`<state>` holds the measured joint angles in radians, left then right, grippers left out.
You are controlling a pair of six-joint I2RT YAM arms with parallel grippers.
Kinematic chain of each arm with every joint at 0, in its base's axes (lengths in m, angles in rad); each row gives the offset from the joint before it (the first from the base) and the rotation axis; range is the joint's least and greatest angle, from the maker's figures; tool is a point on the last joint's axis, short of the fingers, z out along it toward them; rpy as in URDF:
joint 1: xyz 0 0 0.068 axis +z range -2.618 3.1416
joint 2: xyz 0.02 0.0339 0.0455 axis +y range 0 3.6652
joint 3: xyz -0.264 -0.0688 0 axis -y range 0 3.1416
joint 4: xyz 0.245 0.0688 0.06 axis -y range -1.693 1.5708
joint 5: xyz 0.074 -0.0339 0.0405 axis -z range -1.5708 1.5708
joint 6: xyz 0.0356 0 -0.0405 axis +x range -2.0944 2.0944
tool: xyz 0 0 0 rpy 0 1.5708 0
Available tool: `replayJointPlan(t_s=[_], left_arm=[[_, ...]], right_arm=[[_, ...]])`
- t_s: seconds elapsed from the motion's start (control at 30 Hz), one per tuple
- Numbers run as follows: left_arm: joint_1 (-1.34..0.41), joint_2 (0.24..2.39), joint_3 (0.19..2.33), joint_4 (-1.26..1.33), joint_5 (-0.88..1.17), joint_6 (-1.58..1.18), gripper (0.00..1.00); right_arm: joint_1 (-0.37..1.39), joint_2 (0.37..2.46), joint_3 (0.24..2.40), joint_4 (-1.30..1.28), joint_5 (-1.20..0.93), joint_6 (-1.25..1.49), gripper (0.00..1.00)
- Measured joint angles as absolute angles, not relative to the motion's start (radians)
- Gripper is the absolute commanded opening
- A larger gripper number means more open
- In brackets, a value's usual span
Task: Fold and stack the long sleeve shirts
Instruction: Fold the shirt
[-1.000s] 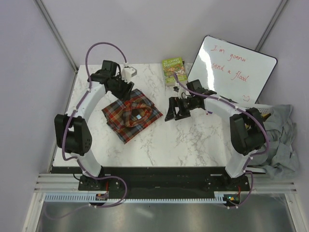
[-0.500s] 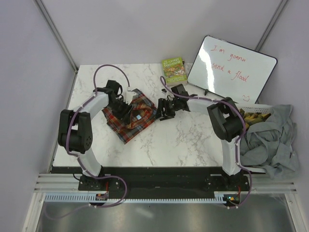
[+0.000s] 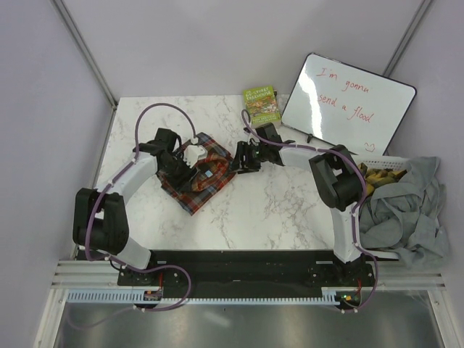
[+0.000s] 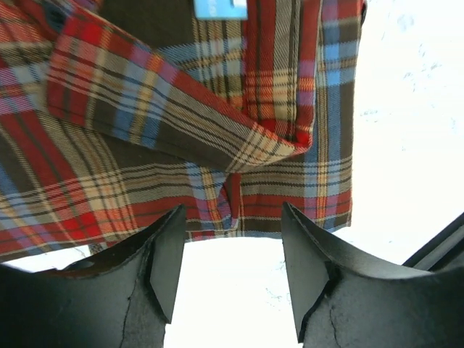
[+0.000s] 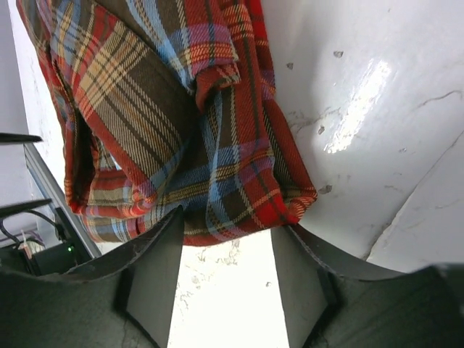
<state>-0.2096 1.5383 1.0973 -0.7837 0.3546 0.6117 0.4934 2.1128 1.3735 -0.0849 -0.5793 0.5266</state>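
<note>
One long sleeve shirt (image 3: 201, 174), plaid flannel in red, brown and blue, lies folded on the marble table (image 3: 283, 210). My left gripper (image 3: 181, 168) is low at its left side. In the left wrist view the shirt's hem (image 4: 217, 145) runs just past the open left gripper (image 4: 232, 214), with bare table between the fingers. My right gripper (image 3: 236, 161) sits at the shirt's right edge. In the right wrist view the folded edge (image 5: 217, 181) reaches the tips of the open right gripper (image 5: 228, 225); it grips nothing.
A whiteboard (image 3: 348, 105) with red writing leans at the back right, with a green book (image 3: 262, 106) beside it. A heap of grey cloth (image 3: 406, 206) drapes over a basket (image 3: 384, 165) off the table's right edge.
Both grippers came down and in toward the plaid shirt, the left from the back left, the right from the right. The right jaws narrowed. The shirt's right side is pushed in slightly.
</note>
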Motion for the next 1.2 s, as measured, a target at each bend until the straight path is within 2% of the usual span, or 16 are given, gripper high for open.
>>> replayJointPlan(t_s=[0.07, 0.1, 0.27, 0.3, 0.33, 0.47, 0.57, 0.6, 0.67, 1.2], left_arm=[[-0.231, 1.538, 1.069, -0.773, 0.319, 0.619, 0.64], [-0.245, 1.538, 1.052, -0.762, 0.300, 0.622, 0.63], [-0.295, 1.539, 1.007, -0.705, 0.212, 0.626, 0.59], [-0.303, 1.540, 1.000, -0.691, 0.196, 0.626, 0.56], [-0.312, 1.541, 0.994, -0.673, 0.174, 0.627, 0.53], [-0.332, 1.546, 0.970, -0.619, 0.103, 0.630, 0.40], [-0.336, 1.547, 0.967, -0.599, 0.069, 0.635, 0.21], [-0.336, 1.546, 0.967, -0.593, 0.060, 0.638, 0.12], [-0.336, 1.546, 0.967, -0.590, 0.053, 0.641, 0.03], [-0.336, 1.428, 0.958, -0.662, 0.055, 0.701, 0.02]], right_arm=[[0.493, 2.117, 1.374, -0.075, -0.573, 0.537, 0.47], [0.493, 2.121, 1.374, -0.070, -0.568, 0.543, 0.39], [0.493, 2.137, 1.377, -0.060, -0.559, 0.562, 0.17], [0.493, 2.140, 1.377, -0.059, -0.557, 0.569, 0.04], [0.493, 2.142, 1.377, -0.059, -0.555, 0.572, 0.00], [0.493, 2.144, 1.377, -0.059, -0.545, 0.580, 0.00], [0.493, 2.144, 1.377, -0.059, -0.543, 0.580, 0.00], [0.493, 2.144, 1.377, -0.059, -0.543, 0.580, 0.00], [0.493, 2.144, 1.377, -0.059, -0.540, 0.582, 0.00], [0.490, 2.144, 1.377, -0.059, -0.513, 0.610, 0.00]])
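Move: The left hand hovers over the shirt's near-left edge: its middle is about 4 cm below, 1 cm ahead and 1 cm left, and the near corner lies some 6 cm back and 6 cm right. The right hand is already at the shirt's right corner, about 1 cm ahead and 1 cm below, with the far corner roughly 10 cm ahead and 11 cm left. The book is about 18 cm ahead and 8 cm right of the right hand. Right fingers shut on the shirt's right corner; the left dips 3 cm, pinches the near-left edge, rises 3 cm. ##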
